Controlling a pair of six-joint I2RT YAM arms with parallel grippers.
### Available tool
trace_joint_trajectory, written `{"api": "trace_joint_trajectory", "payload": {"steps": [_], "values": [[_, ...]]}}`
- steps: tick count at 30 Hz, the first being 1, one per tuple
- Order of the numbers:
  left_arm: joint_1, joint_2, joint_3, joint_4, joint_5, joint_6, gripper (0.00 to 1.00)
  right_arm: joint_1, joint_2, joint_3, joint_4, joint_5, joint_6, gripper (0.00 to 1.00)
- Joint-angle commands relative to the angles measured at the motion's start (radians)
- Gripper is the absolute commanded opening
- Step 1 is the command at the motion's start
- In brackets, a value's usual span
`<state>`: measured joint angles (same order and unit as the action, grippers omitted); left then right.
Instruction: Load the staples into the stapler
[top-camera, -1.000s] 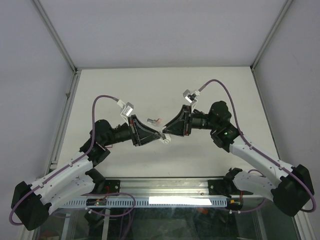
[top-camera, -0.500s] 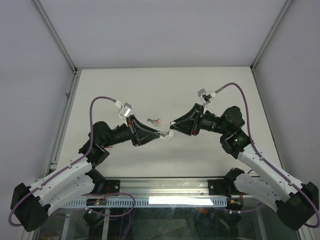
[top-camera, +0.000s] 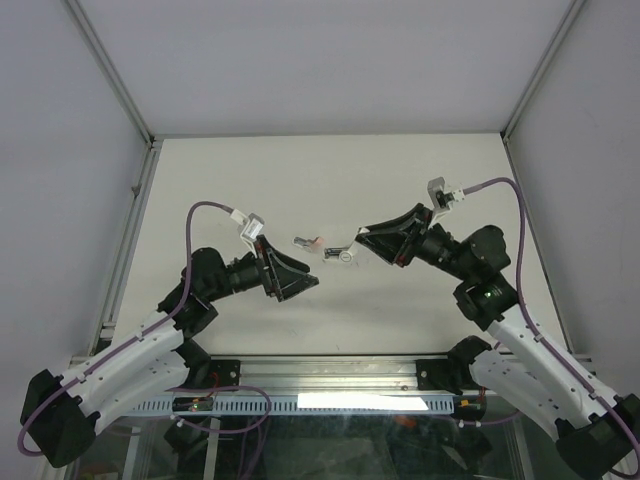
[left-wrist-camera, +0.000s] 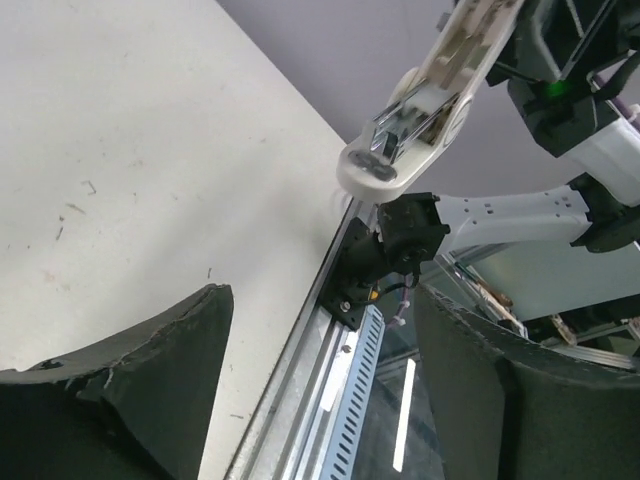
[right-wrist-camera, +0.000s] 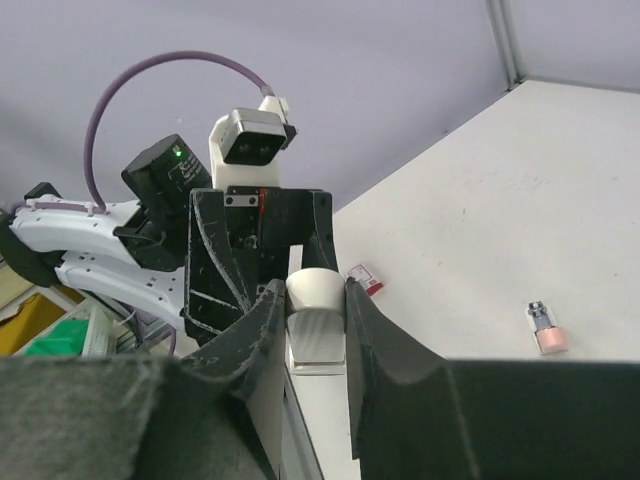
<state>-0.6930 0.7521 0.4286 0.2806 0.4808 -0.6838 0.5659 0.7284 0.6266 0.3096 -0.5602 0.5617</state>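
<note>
My right gripper (top-camera: 358, 241) is shut on the stapler (top-camera: 345, 254), a small white piece held above the table's middle. In the right wrist view the stapler's rounded white end (right-wrist-camera: 316, 318) sits pinched between the two dark fingers of my right gripper (right-wrist-camera: 315, 292). The left wrist view shows the stapler (left-wrist-camera: 425, 105) overhead, its open channel showing grey metal; I cannot tell whether that is the staples. My left gripper (top-camera: 304, 283) (left-wrist-camera: 320, 300) stands open and empty, a short way left of the stapler.
A small red-and-white box (top-camera: 310, 242) (right-wrist-camera: 362, 277) lies on the table below my left gripper. A little pink-and-grey piece (right-wrist-camera: 545, 330) lies farther along the table. The metal rail (left-wrist-camera: 340, 400) marks the near edge.
The grippers met at the stapler a second ago. Since then my left gripper has opened, while my right gripper has carried the stapler up and right.
</note>
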Motion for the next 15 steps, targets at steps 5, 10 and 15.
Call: {"api": "trace_joint_trajectory", "payload": {"steps": [5, 10, 15], "values": [[0.001, -0.058, 0.087, -0.099, -0.081, 0.034, 0.97, -0.002, -0.027, 0.001, -0.026, 0.123, -0.138, 0.0], [0.054, 0.038, 0.364, -0.464, -0.267, 0.152, 0.99, 0.014, -0.006, -0.062, -0.005, 0.178, -0.239, 0.0], [0.331, 0.169, 0.488, -0.575, -0.091, 0.213, 0.99, 0.14, 0.065, -0.103, 0.083, 0.312, -0.331, 0.0]]}}
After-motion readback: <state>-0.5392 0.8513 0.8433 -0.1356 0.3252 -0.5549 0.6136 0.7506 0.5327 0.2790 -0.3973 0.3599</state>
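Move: The white stapler is in my right hand, its open magazine about 4 cm left of my right fingertips, 1 cm back and 4 below; from my left hand it is some 7 cm right, 1 ahead and 6 above. On the table, about 22 cm below my left hand, the pink stapler lies 23 cm ahead and 1 left of that hand, and the staples box 14 ahead and 25 left. I open my already freed left hand the rest of the way, then swing it quickly forward and up, about 7 cm each, and some 4 left, turning counter-clockwise, away from the white stapler. My right hand keeps its pinch on that stapler and lowers it about 6 cm, easing a little forward and tipping its fingertips down about 10 degrees. ##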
